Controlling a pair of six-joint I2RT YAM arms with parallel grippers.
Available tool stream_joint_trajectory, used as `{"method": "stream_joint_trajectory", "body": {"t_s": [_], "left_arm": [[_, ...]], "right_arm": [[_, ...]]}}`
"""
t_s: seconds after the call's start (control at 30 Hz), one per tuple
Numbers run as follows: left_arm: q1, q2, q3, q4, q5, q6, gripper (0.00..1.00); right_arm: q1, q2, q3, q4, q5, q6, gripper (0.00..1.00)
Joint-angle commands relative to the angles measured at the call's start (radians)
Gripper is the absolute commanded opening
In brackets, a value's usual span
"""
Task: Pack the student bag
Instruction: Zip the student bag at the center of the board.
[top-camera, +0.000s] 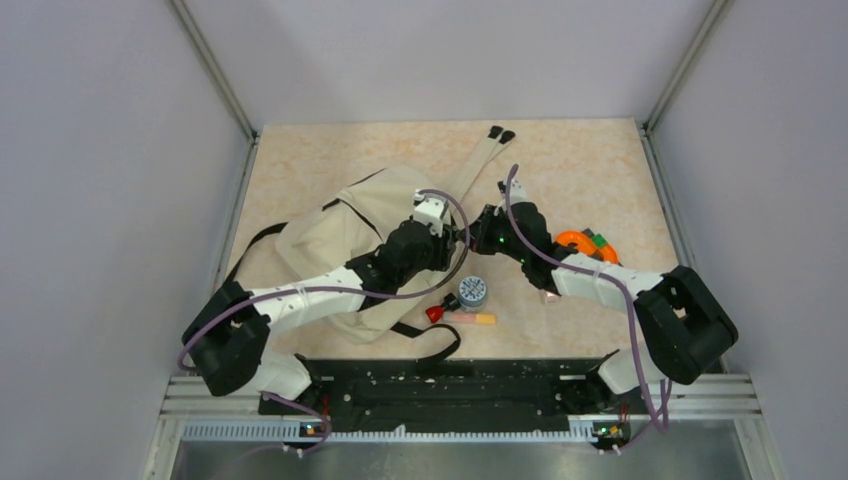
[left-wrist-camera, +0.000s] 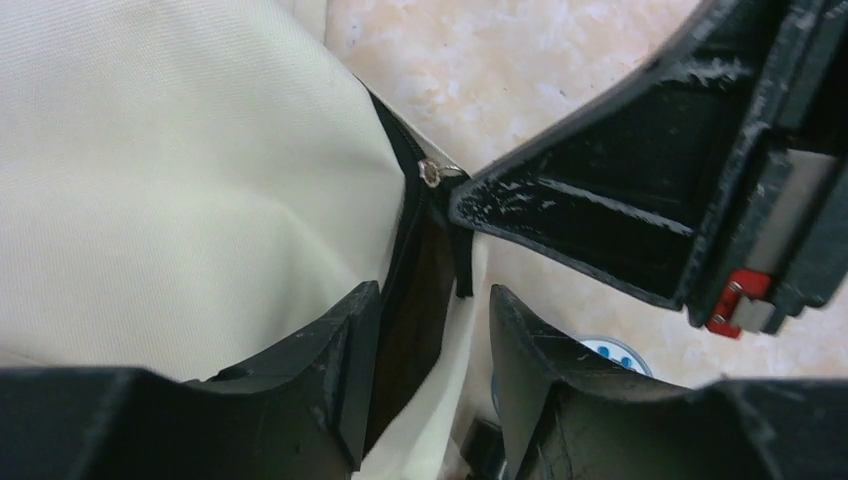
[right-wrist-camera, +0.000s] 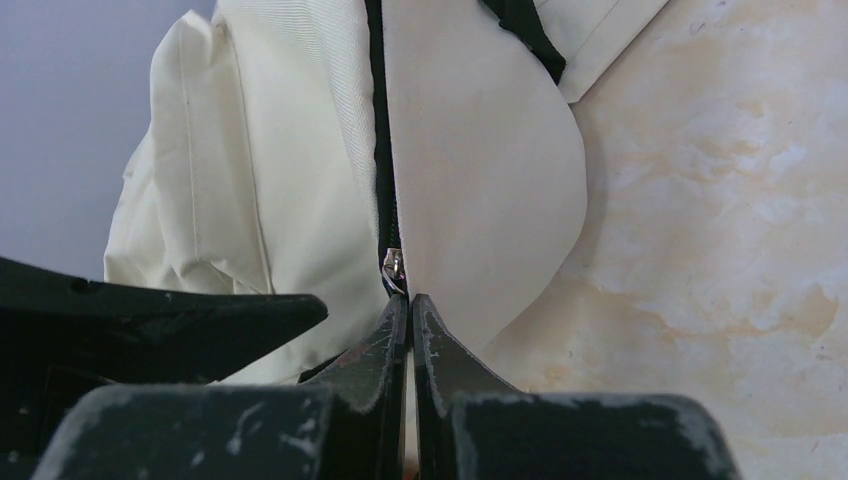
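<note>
The student bag (top-camera: 330, 240), a beige canvas backpack, lies on the left half of the table, its shoulder straps (top-camera: 480, 160) reaching to the back. My right gripper (right-wrist-camera: 410, 300) is shut on the metal zipper pull (right-wrist-camera: 395, 265) at the end of the black zipper line (right-wrist-camera: 378, 120). My left gripper (left-wrist-camera: 430, 320) is open and straddles the bag's edge (left-wrist-camera: 180, 180), where the zipper gapes onto a dark inside (left-wrist-camera: 420, 290). Its fingers (left-wrist-camera: 340, 340) do not pinch the cloth. In the top view both grippers meet at the bag's right edge (top-camera: 466, 236).
Just in front of the grippers lie a round blue-and-white container (top-camera: 472, 291), a small red thing (top-camera: 436, 313) and a yellow-pink pen (top-camera: 470, 318). An orange object (top-camera: 588, 243) sits behind the right arm. A black strap (top-camera: 440, 350) trails toward the near rail.
</note>
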Motion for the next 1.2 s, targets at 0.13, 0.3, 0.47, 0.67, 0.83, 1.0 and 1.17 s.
{"method": "stream_joint_trajectory", "body": {"t_s": [0.13,0.3,0.47,0.67,0.83,1.0,1.17], "left_arm": [[0.039,0.053,0.068,0.049,0.077,-0.022,0.43],[0.042,0.071,0.077,0.055,0.106,-0.023,0.41],[0.048,0.083,0.076,0.064,0.107,-0.024,0.29],[0.058,0.068,0.059,0.082,0.1,-0.037,0.13],[0.064,0.035,0.04,0.093,0.106,-0.044,0.0],[0.074,0.019,0.025,0.089,0.121,-0.055,0.0],[0.086,0.016,0.019,0.064,0.141,-0.079,0.0]], "right_arm": [[-0.01,-0.04,0.01,0.055,-0.035,0.009,0.0],[-0.01,-0.033,0.01,0.056,-0.037,0.007,0.0],[-0.01,-0.029,0.012,0.058,-0.04,0.008,0.0],[-0.01,-0.026,0.011,0.054,-0.037,0.0,0.0],[-0.01,-0.025,0.015,0.031,-0.027,-0.02,0.0],[-0.01,-0.055,-0.015,0.063,-0.048,-0.044,0.39],[-0.01,-0.091,-0.055,0.099,-0.062,-0.06,0.52]]}}
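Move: Ahead of the left fingers, about 2 cm out, 1 cm right and 1 cm below, hangs the black pull tab of the student bag's zip; the zip slider is some 3 cm ahead of that hand and 1 cm right, level with it. The tab is already in the shut right fingers, practically at the right hand point. The blue-lidded jar stands roughly 9 cm back, 4 cm right and 9 cm below the left hand. Easing about 1 cm forward, then slightly right and down around the hanging pull tab, the half-open left fingers close fully and pinch it just behind the right fingertips, creeping a little forward again at the end. The right hand holds the tab still until the left has shut, then opens about halfway, lets go and starts backing off, under 1 cm. ##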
